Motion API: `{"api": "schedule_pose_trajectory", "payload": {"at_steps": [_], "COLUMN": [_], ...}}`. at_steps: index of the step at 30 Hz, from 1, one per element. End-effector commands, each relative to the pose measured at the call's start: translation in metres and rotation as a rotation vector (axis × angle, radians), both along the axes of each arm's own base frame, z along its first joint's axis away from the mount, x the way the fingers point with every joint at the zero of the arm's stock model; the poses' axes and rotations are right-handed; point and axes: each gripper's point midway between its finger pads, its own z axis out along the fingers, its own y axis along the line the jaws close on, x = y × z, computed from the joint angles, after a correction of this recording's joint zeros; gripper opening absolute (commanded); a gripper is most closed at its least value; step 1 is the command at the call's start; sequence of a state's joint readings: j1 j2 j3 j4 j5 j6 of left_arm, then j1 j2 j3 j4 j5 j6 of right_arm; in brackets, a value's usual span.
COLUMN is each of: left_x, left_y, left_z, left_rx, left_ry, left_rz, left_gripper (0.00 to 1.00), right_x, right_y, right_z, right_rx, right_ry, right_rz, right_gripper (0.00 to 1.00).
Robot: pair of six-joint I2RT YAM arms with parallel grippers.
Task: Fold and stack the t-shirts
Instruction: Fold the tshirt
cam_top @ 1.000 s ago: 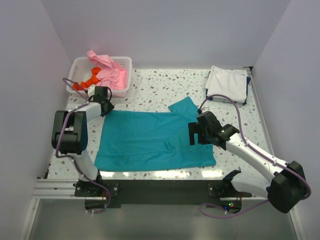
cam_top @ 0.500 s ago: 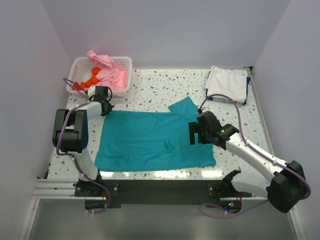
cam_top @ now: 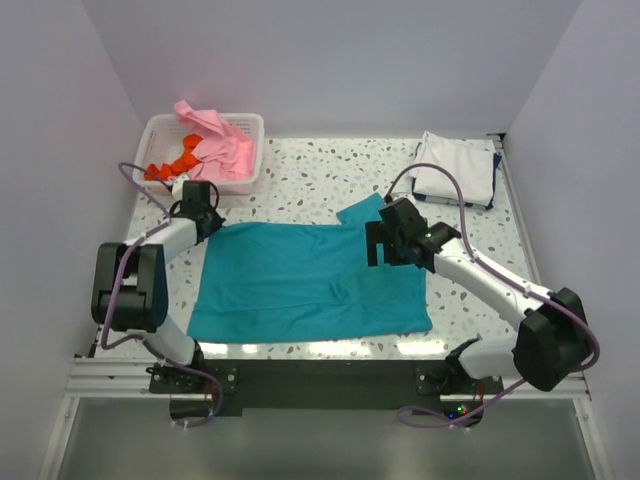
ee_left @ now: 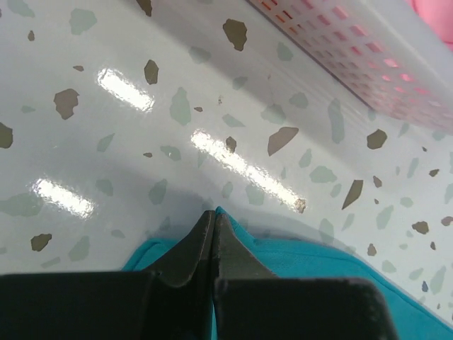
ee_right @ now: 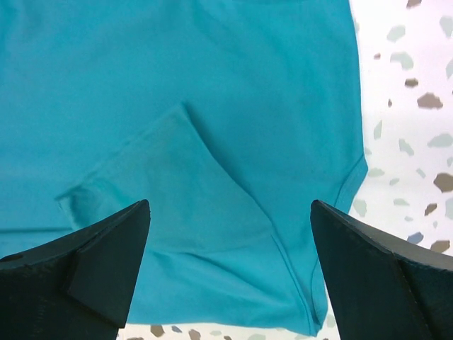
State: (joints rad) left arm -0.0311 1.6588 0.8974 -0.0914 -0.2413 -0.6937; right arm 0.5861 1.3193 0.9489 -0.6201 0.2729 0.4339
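Note:
A teal t-shirt (cam_top: 300, 280) lies spread flat on the speckled table, one sleeve (cam_top: 365, 212) pointing to the back. My left gripper (cam_top: 208, 220) is shut on the shirt's far left corner, and in the left wrist view the left gripper (ee_left: 214, 217) has teal cloth (ee_left: 318, 262) pinched between its closed tips. My right gripper (cam_top: 378, 250) hovers open over the shirt's right part. Under the right gripper (ee_right: 230, 205) the right wrist view shows a fold of teal cloth (ee_right: 212, 92), with nothing between the fingers.
A white slatted basket (cam_top: 252, 125) at the back left holds a pink shirt (cam_top: 215, 140) and an orange-red one (cam_top: 175, 160); its wall (ee_left: 354, 42) stands close ahead of the left gripper. A folded white shirt (cam_top: 455, 160) lies on a dark blue one (cam_top: 493, 182) at the back right.
The left gripper has closed on the shirt's far left corner. The right gripper, still open, has moved toward the back and slightly left, nearer the sleeve.

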Motion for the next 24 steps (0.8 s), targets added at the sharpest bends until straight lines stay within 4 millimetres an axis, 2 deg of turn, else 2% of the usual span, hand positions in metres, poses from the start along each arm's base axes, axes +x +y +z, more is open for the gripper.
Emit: {"api": "schedule_pose_trajectory", "payload": {"at_steps": [1,3,5,6,7,8,9,10,12,13,14,15,18,19,20,21,22,23,24], "left_x": [0.006,0.005,0.001,-0.002,-0.006,-0.008,-0.014,-0.016,-0.021,-0.024,-0.025,-0.026,-0.030,-0.030,-0.032,-0.032,-0.033,-0.034,-0.035], "left_y": [0.002,0.002,0.001,0.001,-0.002,-0.003,-0.004,-0.004,-0.005,-0.005,-0.005,-0.005,-0.005,-0.006,-0.006,-0.006,-0.007,-0.007,-0.006], "left_z": [0.031,0.039,0.041,0.040,0.040,0.040,0.036,0.041,0.042,0.045,0.046,0.047,0.048,0.048,0.046,0.046,0.045,0.045,0.043], "left_rx": [0.009,0.012,0.007,0.002,-0.014,-0.022,-0.030,-0.033,-0.040,-0.040,-0.040,-0.039,-0.039,-0.040,-0.040,-0.042,-0.043,-0.045,-0.043], "left_ry": [-0.120,-0.140,-0.144,-0.133,-0.134,-0.143,-0.133,-0.149,-0.153,-0.161,-0.166,-0.169,-0.166,-0.166,-0.158,-0.156,-0.155,-0.154,-0.151], "left_rz": [-0.017,-0.020,-0.020,-0.017,-0.023,-0.023,-0.024,-0.024,-0.017,-0.020,-0.020,-0.021,-0.029,-0.030,-0.035,-0.035,-0.036,-0.036,-0.033], "left_gripper": [0.00,0.00,0.00,0.00,0.00,0.00,0.00,0.00,0.00,0.00,0.00,0.00,0.00,0.00,0.00,0.00,0.00,0.00,0.00], "right_x": [0.036,0.047,0.064,0.069,0.080,0.086,0.096,0.108,0.128,0.143,0.153,0.165,0.201,0.218,0.227,0.232,0.247,0.253,0.263], "right_y": [0.011,0.012,0.012,0.013,0.014,0.016,0.017,0.022,0.022,0.027,0.023,0.025,0.023,0.026,0.021,0.019,0.020,0.020,0.021], "right_z": [0.034,0.032,0.042,0.038,0.050,0.052,0.043,0.053,0.050,0.043,0.039,0.040,0.019,0.029,0.003,-0.003,0.007,-0.016,-0.008], "right_rx": [0.051,0.049,0.057,0.043,0.041,0.034,0.013,0.015,-0.017,-0.028,-0.036,-0.033,-0.052,-0.033,-0.057,-0.068,-0.058,-0.085,-0.080], "right_ry": [-0.113,-0.104,-0.128,-0.112,-0.142,-0.151,-0.139,-0.165,-0.175,-0.167,-0.165,-0.184,-0.175,-0.198,-0.150,-0.130,-0.160,-0.124,-0.140], "right_rz": [-0.064,-0.080,-0.100,-0.106,-0.103,-0.101,-0.098,-0.096,-0.091,-0.093,-0.104,-0.114,-0.145,-0.157,-0.173,-0.178,-0.191,-0.184,-0.190], "right_gripper": [0.99,0.99,0.99,0.99,0.99,0.99,0.99,0.99,0.99,0.99,0.99,0.99,0.99,0.99,0.99,0.99,0.99,0.99,0.98]}}
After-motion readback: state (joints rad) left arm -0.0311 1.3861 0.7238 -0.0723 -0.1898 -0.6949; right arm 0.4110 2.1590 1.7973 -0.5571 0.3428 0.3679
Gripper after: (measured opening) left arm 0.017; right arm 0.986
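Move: The far-right sleeve tip of the teal t-shirt lies about 26 cm ahead of the open right hand, 1 cm left and 9 cm below. The shirt's body centres level with this hand, some 20 cm to its left; the white folded stack is roughly 35 cm ahead and 23 cm right. The left hand already pinches the far-left corner, the basket about 22 cm ahead and 4 cm left of it, the sleeve tip 11 cm ahead, 47 cm right. The sleeve tip is what the wide-open right hand goes for: it sweeps forward about 23 cm over the shirt, drifting slightly left, first rising some 3 cm and then sinking over 5, fingers tipping a little more forward, still clear of the cloth. The left hand keeps its pinch on the far-left corner, drawing it back and up by nearly 4 cm each. ##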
